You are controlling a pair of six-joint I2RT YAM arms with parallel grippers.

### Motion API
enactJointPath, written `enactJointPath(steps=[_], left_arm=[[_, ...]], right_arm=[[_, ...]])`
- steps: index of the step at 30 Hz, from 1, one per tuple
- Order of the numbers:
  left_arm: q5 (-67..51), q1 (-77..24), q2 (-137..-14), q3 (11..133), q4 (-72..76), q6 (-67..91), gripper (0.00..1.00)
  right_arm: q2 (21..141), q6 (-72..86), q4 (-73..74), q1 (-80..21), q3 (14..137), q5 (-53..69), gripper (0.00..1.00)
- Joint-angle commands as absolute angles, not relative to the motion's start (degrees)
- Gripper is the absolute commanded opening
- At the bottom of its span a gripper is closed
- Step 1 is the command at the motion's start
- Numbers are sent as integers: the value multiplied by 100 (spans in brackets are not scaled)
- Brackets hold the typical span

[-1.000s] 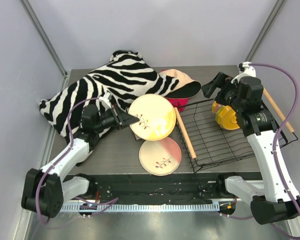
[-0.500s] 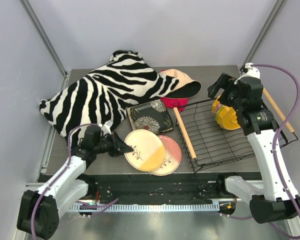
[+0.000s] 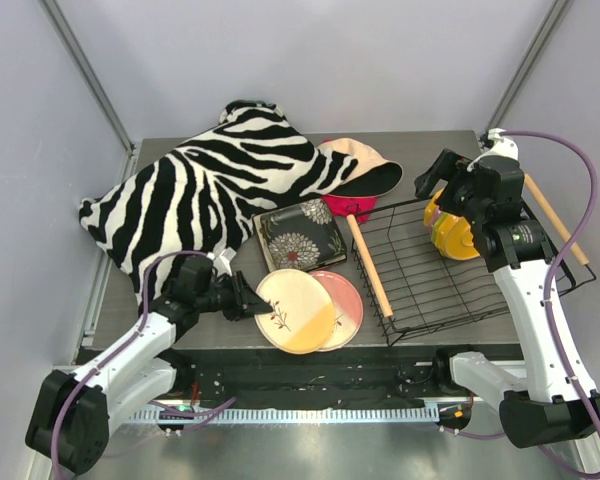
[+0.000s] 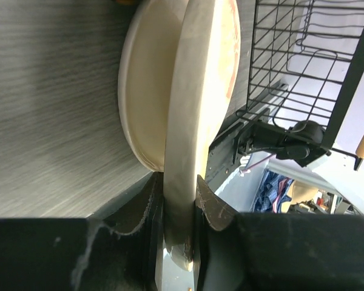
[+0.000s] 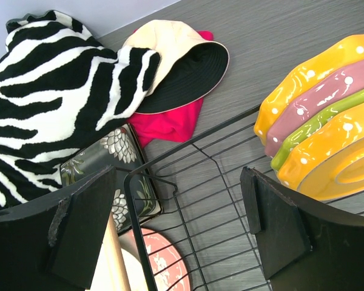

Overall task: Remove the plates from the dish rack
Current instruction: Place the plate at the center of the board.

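Note:
My left gripper [image 3: 248, 300] is shut on the rim of a round cream-yellow plate [image 3: 298, 312], held low at the table's front. This plate overlaps the round pink-cream plate [image 3: 346, 300]. In the left wrist view the held rim [image 4: 191, 121] sits pinched between both fingers. The dark square flower plate [image 3: 300, 237] lies flat behind them. The black wire dish rack [image 3: 430, 280] stands to the right, and the orange dotted plate [image 3: 450, 235] stands upright in its far right corner. My right gripper [image 3: 435, 182] is open above that corner [image 5: 179, 224], the orange plate [image 5: 309, 79] just to its right.
A zebra-striped cloth [image 3: 210, 185] covers the back left. A peach hat [image 3: 355, 165] and a pink cloth [image 3: 352, 207] lie behind the rack. The rack's wooden handles [image 3: 368, 265] [image 3: 555, 220] run along its left and right sides. The table's front edge is close to the plates.
My left gripper has carried the cream-yellow plate down and toward the front, onto the pink-cream plate, uncovering the dark square plate. My right gripper has shifted slightly over the rack, still open.

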State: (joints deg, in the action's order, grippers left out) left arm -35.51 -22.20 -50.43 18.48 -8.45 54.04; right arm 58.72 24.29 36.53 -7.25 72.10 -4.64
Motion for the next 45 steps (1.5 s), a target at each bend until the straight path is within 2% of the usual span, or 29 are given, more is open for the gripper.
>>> enactJointPath(steps=[1,8,10,21,23,30,39,45], left_arm=[[-3569,-2487,-5019,1960,-71,5704,0],[-3305,-2707,-5299,1811,220,5880,1],[-3278,-2751,-5431,1802,228,5880,8],[-2954,-3216,-6196,1889,563,5748,27],[-2883,-3322,-6353,1925,563,5678,35],[-2690,-3454,-6627,2118,282,5371,50],[-1978,-3454,-6293,2601,-1098,4650,61],[-1881,-3454,-6293,2566,-1257,4579,59]], right_arm=[[5695,2382,3577,-694,7189,-536,92],[5651,2373,3630,-694,7172,-527,92],[5625,2364,3656,-686,7172,-527,92],[5537,2329,3735,-694,7163,-545,92],[5528,2329,3744,-694,7146,-554,92],[5528,2320,3762,-686,7110,-545,92],[5563,2320,3762,-694,7102,-501,92],[5599,2320,3753,-686,7110,-457,92]])
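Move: The left hand still holds the cream plate by its left rim, the plate sloping down to the right. The pink plate it is bound for has its middle about 12 cm to this hand's right, level fore and aft, some 8 cm below. The black floral plate lies roughly 15 cm ahead and 7 cm right; the rack's wooden handle is about 9 cm ahead and 22 cm right. From the right hand, the pink plate lies some 17 cm back, 25 cm left and 31 cm down. The left hand lets go of the cream plate over the pink one: still pinching the rim, it eases about 3 cm right while sinking slightly. Then the fingers open as it drops about another 4 cm. With the fingers still spreading, it rises and draws back left about a centimetre each, rolling some 15 degrees so its left side comes up. ##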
